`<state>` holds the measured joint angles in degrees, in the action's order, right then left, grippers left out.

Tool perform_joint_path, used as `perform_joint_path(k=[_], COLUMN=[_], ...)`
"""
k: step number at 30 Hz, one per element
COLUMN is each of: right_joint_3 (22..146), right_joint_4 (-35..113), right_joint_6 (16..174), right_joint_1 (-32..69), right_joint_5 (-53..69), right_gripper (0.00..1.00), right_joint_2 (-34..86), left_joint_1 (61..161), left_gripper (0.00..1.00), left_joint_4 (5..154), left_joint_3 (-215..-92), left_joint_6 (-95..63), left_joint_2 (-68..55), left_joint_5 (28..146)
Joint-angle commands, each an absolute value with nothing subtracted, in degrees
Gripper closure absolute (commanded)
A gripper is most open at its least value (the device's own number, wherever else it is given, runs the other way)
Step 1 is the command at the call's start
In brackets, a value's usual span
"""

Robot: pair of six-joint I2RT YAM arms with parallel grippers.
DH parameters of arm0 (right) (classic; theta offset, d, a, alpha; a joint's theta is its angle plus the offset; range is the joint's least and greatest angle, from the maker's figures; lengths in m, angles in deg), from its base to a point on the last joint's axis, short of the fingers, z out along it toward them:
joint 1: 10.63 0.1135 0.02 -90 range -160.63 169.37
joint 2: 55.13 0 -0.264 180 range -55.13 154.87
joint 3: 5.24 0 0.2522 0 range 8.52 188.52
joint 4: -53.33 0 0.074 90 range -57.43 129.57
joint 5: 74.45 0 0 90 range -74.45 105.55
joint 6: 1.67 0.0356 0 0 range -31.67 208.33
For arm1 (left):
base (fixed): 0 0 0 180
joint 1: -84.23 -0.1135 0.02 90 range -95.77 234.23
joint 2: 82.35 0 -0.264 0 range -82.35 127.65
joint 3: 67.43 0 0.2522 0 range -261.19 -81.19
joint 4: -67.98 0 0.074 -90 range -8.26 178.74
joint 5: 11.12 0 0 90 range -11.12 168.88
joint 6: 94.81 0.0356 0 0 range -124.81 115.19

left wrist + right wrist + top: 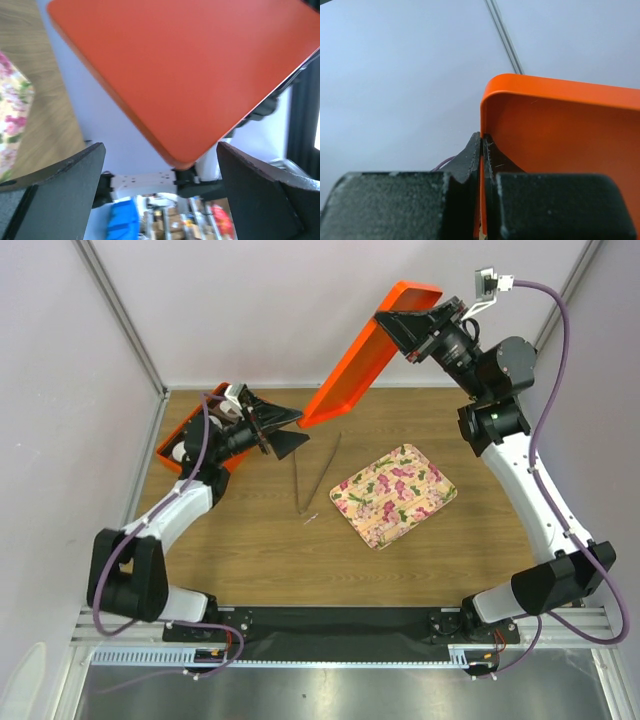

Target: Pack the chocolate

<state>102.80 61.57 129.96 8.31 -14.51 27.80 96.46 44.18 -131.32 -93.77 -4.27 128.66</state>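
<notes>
No chocolate shows in any view. My right gripper [398, 322] is raised high at the back, shut on the rim of an orange lid [352, 365] that hangs tilted above the table. In the right wrist view the gripper [482, 146] pinches the lid's wall [560, 145] between its fingertips. My left gripper [290, 431] stands open at the back left, just below the lid's lower corner, holding nothing. In the left wrist view the lid's underside [190, 65] fills the top, above the open gripper [160, 195].
An orange box [172, 443] sits at the back left behind my left wrist, with something white inside. A pink-flowered tray [394, 495] lies right of centre on the wooden table, and shows as the tray [12, 115] in the left wrist view. Metal tongs [315, 475] lie beside it.
</notes>
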Motion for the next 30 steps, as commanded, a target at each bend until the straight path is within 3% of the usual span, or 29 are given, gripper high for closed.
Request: perform_joint_path(k=[1,7,19,22,23,26,30], right_joint_3=[101.8,99.0,90.3,86.1,83.9,80.8,76.4], right_joint_4=[71.4,76.1,82.4,83.7,84.1,83.1,79.3], right_joint_6=[130.8,131.0,129.4,128.8,128.7,128.1,126.9], right_joint_1=[8.5,8.5,8.8,8.8,8.5,7.3,4.5], right_joint_5=[-14.9,-15.5,-17.6,-19.3,-19.9,-20.3,-21.5], right_gripper=[1.0,1.0,1.0,1.0,1.0,1.0,1.0], right_joint_2=[25.4,25.4,22.7,20.7,19.6,18.0,15.3], left_joint_1=[96.2,97.3,101.8,101.7,101.7,101.7,101.5], left_gripper=[0.0,0.0,0.0,0.1,0.22,0.44,0.62], left_joint_4=[18.9,-1.6,-12.4,-15.3,-16.0,-17.0,-15.8], left_joint_3=[-128.8,-126.5,-131.2,-131.1,-131.7,-132.4,-134.8], left_joint_6=[-111.9,-127.5,-136.8,-138.0,-138.3,-137.6,-135.1], left_joint_2=[-0.6,6.4,14.0,15.1,15.5,15.8,15.3], left_joint_5=[129.3,126.3,119.8,117.7,117.6,117.6,119.5])
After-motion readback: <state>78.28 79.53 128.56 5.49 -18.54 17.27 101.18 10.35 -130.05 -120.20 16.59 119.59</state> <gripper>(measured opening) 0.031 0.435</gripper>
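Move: The orange lid, still pinched by the right hand, slopes down towards the left hand: its lower corner lies about 4 cm ahead, 4 cm right and 2 cm above the open left fingers, its middle about 6 ahead, 10 right and 12 up. From the right hand that middle is some 3 cm ahead, 7 left and 11 below. The chocolate box sits roughly 14 cm ahead, 22 left and 30 below the left hand. The lid's lower corner is met by the left hand, which goes forward about 5 cm while sinking and working right, rolls some 20 degrees about its fingers, then closes its wide-open fingers to under half around the rim corner. The right hand keeps its pinch and lowers the lid about 6 cm, drawing back some 3 cm late on. ##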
